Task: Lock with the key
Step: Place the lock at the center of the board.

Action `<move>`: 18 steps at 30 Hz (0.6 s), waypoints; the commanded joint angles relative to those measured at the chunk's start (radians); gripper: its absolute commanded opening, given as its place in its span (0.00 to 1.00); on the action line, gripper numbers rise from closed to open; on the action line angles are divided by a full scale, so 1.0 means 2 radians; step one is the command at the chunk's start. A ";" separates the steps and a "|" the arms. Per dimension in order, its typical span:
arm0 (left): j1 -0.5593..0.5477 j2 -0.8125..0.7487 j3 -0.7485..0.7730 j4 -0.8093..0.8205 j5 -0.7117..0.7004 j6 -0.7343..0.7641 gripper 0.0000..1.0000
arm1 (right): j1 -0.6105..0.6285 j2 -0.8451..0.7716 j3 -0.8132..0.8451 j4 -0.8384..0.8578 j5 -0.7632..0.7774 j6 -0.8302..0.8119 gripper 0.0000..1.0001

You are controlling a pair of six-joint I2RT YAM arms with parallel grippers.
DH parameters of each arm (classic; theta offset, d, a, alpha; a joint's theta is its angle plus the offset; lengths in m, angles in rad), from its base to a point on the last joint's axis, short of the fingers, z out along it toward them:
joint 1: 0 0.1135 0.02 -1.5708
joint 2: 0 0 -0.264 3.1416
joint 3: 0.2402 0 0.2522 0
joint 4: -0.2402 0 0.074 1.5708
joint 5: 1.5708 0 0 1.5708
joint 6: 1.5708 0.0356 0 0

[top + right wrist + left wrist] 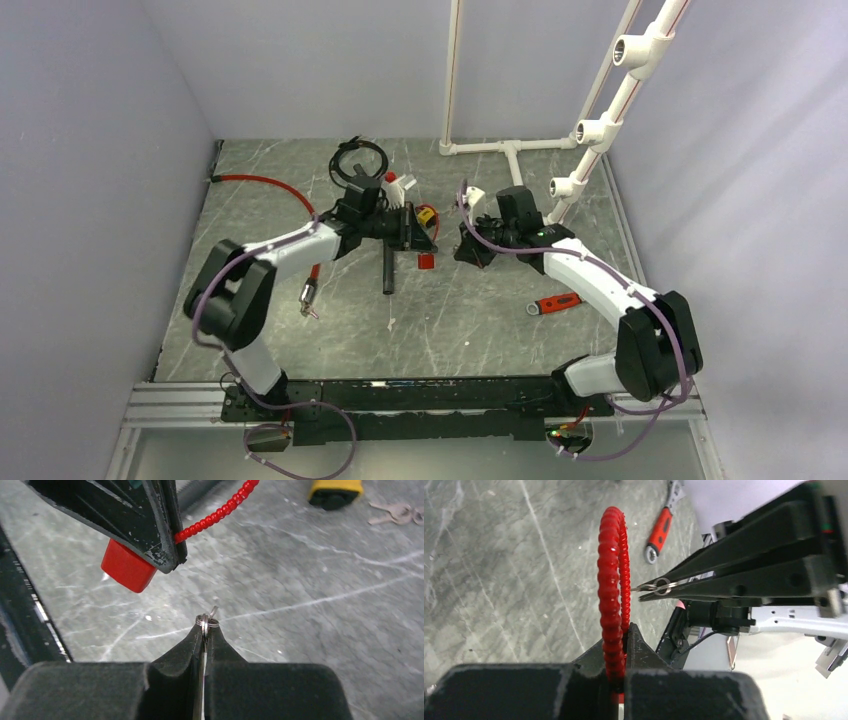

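My left gripper point(626, 630) is shut on the red beaded cable point(611, 580) of a cable lock, whose loop stands up from the jaws. The lock's red body point(127, 567) hangs below the left fingers point(150, 525) in the right wrist view. My right gripper point(205, 630) is shut on the key, its head end pinched between the jaws and its silver blade and ring point(207, 622) poking out at the tips. In the left wrist view the ring point(662, 586) sits just right of the cable loop without touching it. From above, both grippers point(405, 228) point(470, 245) meet at the table's middle.
A yellow padlock point(334, 491) and a bunch of spare keys point(397, 513) lie behind. A red-handled wrench point(553, 303) lies to the right, a black cylinder point(388, 268) and a red cable point(308, 295) to the left. White pipes point(510, 150) stand at the back.
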 commanded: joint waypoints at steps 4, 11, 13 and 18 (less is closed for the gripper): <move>-0.003 0.126 0.057 0.062 0.062 -0.059 0.00 | -0.042 0.008 -0.006 -0.009 0.015 -0.052 0.00; -0.017 0.194 0.066 0.105 0.040 -0.110 0.02 | -0.052 -0.001 -0.017 -0.013 0.011 -0.050 0.00; -0.024 0.198 0.069 0.091 0.019 -0.102 0.01 | -0.052 0.001 -0.014 -0.014 0.012 -0.048 0.00; -0.034 0.214 0.095 0.047 -0.013 -0.089 0.00 | -0.053 0.003 -0.015 -0.013 0.013 -0.049 0.00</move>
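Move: The left hand holds the red lock by its shackle, and the spot near the board's centre that it is bound for lies about 16 cm below, 4 cm to the right and 1 cm back. The yellow lock is some 16 cm ahead and 1 cm left, the middle of the black tube 13 cm ahead and 11 cm left, both also 16 cm down. From the right hand, which holds the keys, the spot is about 13 cm below, 2 cm left, level fore and aft. Still pinching the red lock by its shackle, the left hand lowers it some 11 cm towards the middle of the board, drifting about 4 cm right and easing to a near stop low down, while the wrist rolls about 20 degrees, its top tipping forward. The right hand keeps the keys pinched and shifts roughly 4 cm right and 3 cm down. ##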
